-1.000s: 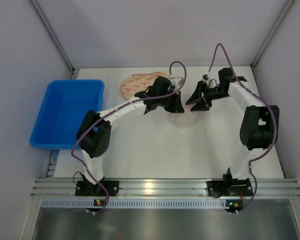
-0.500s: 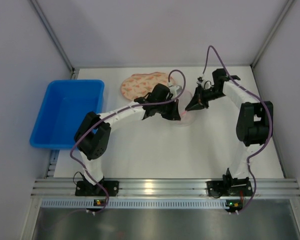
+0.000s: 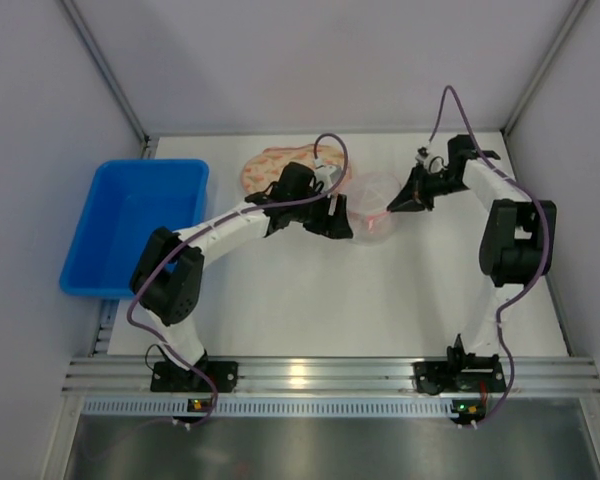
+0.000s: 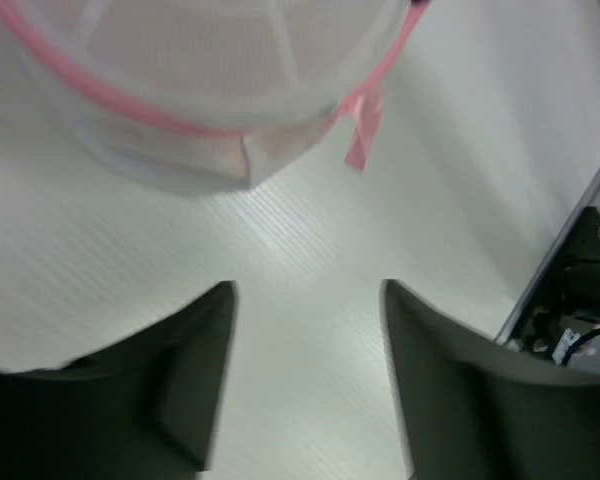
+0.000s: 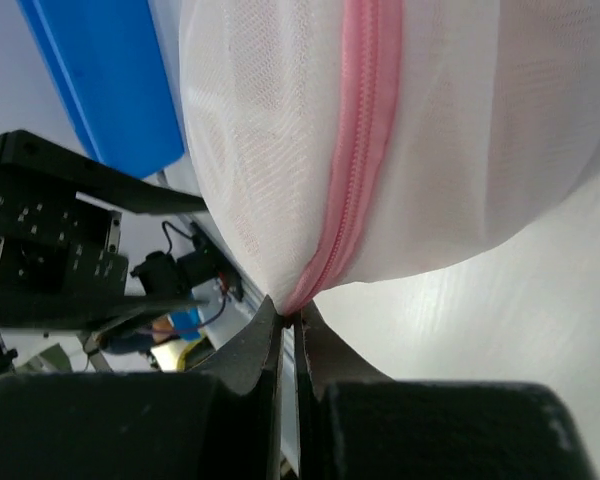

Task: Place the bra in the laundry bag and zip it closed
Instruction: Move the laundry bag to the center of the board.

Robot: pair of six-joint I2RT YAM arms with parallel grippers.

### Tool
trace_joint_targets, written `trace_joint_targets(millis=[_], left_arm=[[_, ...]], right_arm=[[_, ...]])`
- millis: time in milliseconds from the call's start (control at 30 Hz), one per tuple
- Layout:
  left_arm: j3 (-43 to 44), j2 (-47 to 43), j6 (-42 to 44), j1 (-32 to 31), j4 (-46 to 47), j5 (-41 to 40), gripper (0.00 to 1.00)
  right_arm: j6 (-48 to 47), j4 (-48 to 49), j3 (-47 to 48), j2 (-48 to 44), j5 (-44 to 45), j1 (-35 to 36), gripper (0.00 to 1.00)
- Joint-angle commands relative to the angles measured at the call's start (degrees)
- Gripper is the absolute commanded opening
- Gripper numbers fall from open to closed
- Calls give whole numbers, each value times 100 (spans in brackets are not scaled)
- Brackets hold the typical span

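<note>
The laundry bag (image 3: pixel 373 200) is a round white mesh pouch with a pink zipper, lying at mid table. My right gripper (image 3: pixel 393 203) is shut on its right edge. In the right wrist view the fingertips (image 5: pixel 292 308) pinch the mesh right at the end of the pink zipper (image 5: pixel 360 150). My left gripper (image 3: pixel 342 224) stands open just left of the bag, touching nothing. In the left wrist view the gripper (image 4: pixel 308 300) frames bare table, with the bag (image 4: pixel 200 90) and its pink tab (image 4: pixel 360 140) beyond. The peach patterned bra (image 3: pixel 265 168) lies behind my left arm, outside the bag.
A blue bin (image 3: pixel 135 225) stands at the left side of the table, also showing in the right wrist view as the blue bin (image 5: pixel 110 80). Grey walls close in the back and both sides.
My right gripper closed on the bag's zipper edge and drew it slightly right. My left gripper opened, let go of the bag and pulled back to the left.
</note>
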Motion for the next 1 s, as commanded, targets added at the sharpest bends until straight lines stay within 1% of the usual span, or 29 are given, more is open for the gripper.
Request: trace_joint_targets(millis=[0,33,67,133,167,233,300,367,467,533,600,633,700,767,800,833,900,933,967], left_arm=[[190,-417,322,89,-77,168,83],[190,-452,375,115,-86,186,96],[190,-531,375,211,-112,204,98],[181,-593,410,326,-156,256,98],[172,-628,436,457,-174,283,98],[155,-672,524,546,-200,257,98],[155,-690,533,660,-209,221,98],[155,-672,507,783,-227,213,98],[181,-585,428,967,-244,99,98],[295,-462,314,1134,-358,63,98],[426,-383,261,1257,-498,98,98],[566,-339,261,1371,-577,107,98],[638,-356,331,1486,-692,20,98],[638,-487,410,1644,-710,-68,98],[629,-522,497,1697,-727,-51,98],[638,-566,559,1802,-789,-8,98],[743,-672,778,1899,-1059,37,98],[804,-690,867,1969,-1175,54,98],[918,-725,937,2005,-1289,28,98]], right_arm=[[123,863,387,307,267,-500,0],[151,1003,527,387,328,-580,0],[212,1083,581,544,424,-668,0],[291,1424,634,659,478,-905,0],[500,1583,616,808,434,-1054,0],[608,1839,755,1002,390,-1117,0],[660,1988,932,1283,531,-1117,0],[1150,2435,1029,1555,426,-1143,0],[1626,2797,1284,1871,329,-1065,0],[1741,2999,1407,1969,311,-915,0],[1996,3271,1372,2040,241,-766,0],[2066,3342,1346,2031,249,-731,2],[2303,3570,1285,1979,293,-678,6],[2392,3606,1284,1856,302,-678,13],[2392,3589,1284,1803,320,-686,18],[2383,3571,1232,1715,311,-686,30],[2313,3519,1127,1373,311,-713,45],[2261,3475,969,1233,311,-730,56],[2130,3431,881,935,294,-748,60]])
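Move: The right hand still holds the laundry bag by one end of its pink zip; the bag's middle is about 5 cm to the left, 2 cm ahead and 5 cm below. The clear spot it is bound for is some 23 cm ahead, 2 cm to the right and 11 cm down, with the patterned bag about 19 cm ahead and 27 cm left. From the left hand, the laundry bag is roughly 9 cm right and 5 cm ahead, the patterned bag 20 cm ahead and 13 cm left. Forward, to the right and down, the right hand sweeps the held laundry bag some 15 cm towards the board's far edge, turning about 20 degrees clockwise, then edges back left and opens, letting go of the zip end as it starts to rise. The left hand, already off the laundry bag, opens fully and withdraws left, forward and slightly up towards the patterned bag. ##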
